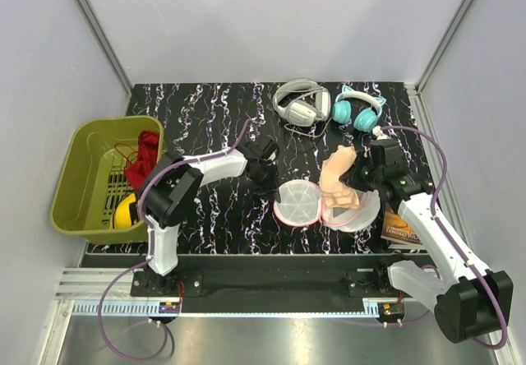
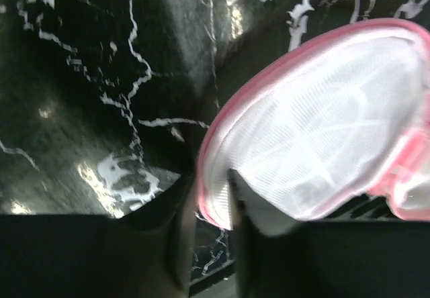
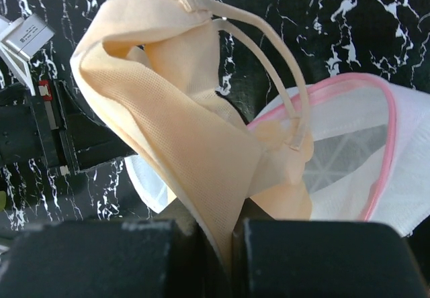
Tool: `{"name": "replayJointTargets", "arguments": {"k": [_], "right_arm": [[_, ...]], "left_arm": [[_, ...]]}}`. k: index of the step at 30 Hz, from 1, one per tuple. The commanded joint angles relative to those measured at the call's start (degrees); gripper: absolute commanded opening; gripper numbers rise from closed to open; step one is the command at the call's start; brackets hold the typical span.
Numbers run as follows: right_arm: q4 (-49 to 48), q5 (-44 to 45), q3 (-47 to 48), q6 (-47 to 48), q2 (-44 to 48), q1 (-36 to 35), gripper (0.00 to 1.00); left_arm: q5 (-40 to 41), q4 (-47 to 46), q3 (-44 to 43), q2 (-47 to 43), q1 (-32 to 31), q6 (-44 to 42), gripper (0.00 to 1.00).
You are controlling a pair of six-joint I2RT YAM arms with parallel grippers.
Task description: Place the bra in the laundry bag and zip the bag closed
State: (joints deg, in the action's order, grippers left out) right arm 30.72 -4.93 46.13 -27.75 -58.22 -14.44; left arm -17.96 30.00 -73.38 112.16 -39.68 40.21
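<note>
The laundry bag (image 1: 297, 202) lies unzipped on the black marbled table, its two round white mesh halves with pink trim spread side by side. My left gripper (image 1: 267, 186) is at the left half's edge. In the left wrist view the pink rim of the laundry bag (image 2: 322, 137) sits pinched between the fingers of the left gripper (image 2: 209, 227). My right gripper (image 1: 367, 176) is shut on the peach bra (image 1: 339, 176) and holds it over the bag's right half. In the right wrist view the bra (image 3: 181, 130) rises from the right gripper (image 3: 232, 244), with the laundry bag (image 3: 403, 170) behind it.
An olive-green basket (image 1: 99, 176) at the left holds a dark red garment (image 1: 146, 155) and a yellow object (image 1: 125, 210). White headphones (image 1: 301, 102) and teal headphones (image 1: 358, 110) lie at the back. A book (image 1: 403, 227) lies at the right, beside the bag.
</note>
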Motion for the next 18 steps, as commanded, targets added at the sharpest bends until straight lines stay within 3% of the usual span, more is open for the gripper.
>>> {"name": "replayJointTargets", "arguments": {"k": [1,3,18], "right_arm": [[-0.49,3.78,0.28,-1.61,1.17,0.46,0.00],[0.13,4.48,0.19,-1.52,1.61,0.55,0.00],[-3.12,-2.62,-5.17,-1.79,1.88,0.46,0.00]], "left_arm": [[-0.33,-1.00,-2.11,1.13,-0.05,-1.09,0.10],[1.59,0.67,-2.46,0.08,0.13,-1.53,0.00],[2.58,6.04,-5.27,-15.12,1.89,3.12,0.00]]}}
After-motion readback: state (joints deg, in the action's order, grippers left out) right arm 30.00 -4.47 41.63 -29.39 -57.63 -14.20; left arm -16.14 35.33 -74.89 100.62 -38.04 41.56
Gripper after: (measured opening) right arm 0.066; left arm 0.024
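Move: The left fingertips straddle the left rim of the laundry bag's round flap; its middle is about 5 cm to the right and 1 cm back, about level. The open pouch is some 20 cm right and 2 cm back. The right hand already holds the bra, with the pouch roughly 12 cm below it, 4 cm back and straight across; the flap is 14 cm left, 3 cm back and the book 15 cm right, 8 cm back, both 14 cm lower. Left fingers pinch the flap's rim and lift about 8 cm; right lowers the held bra 3 cm. ##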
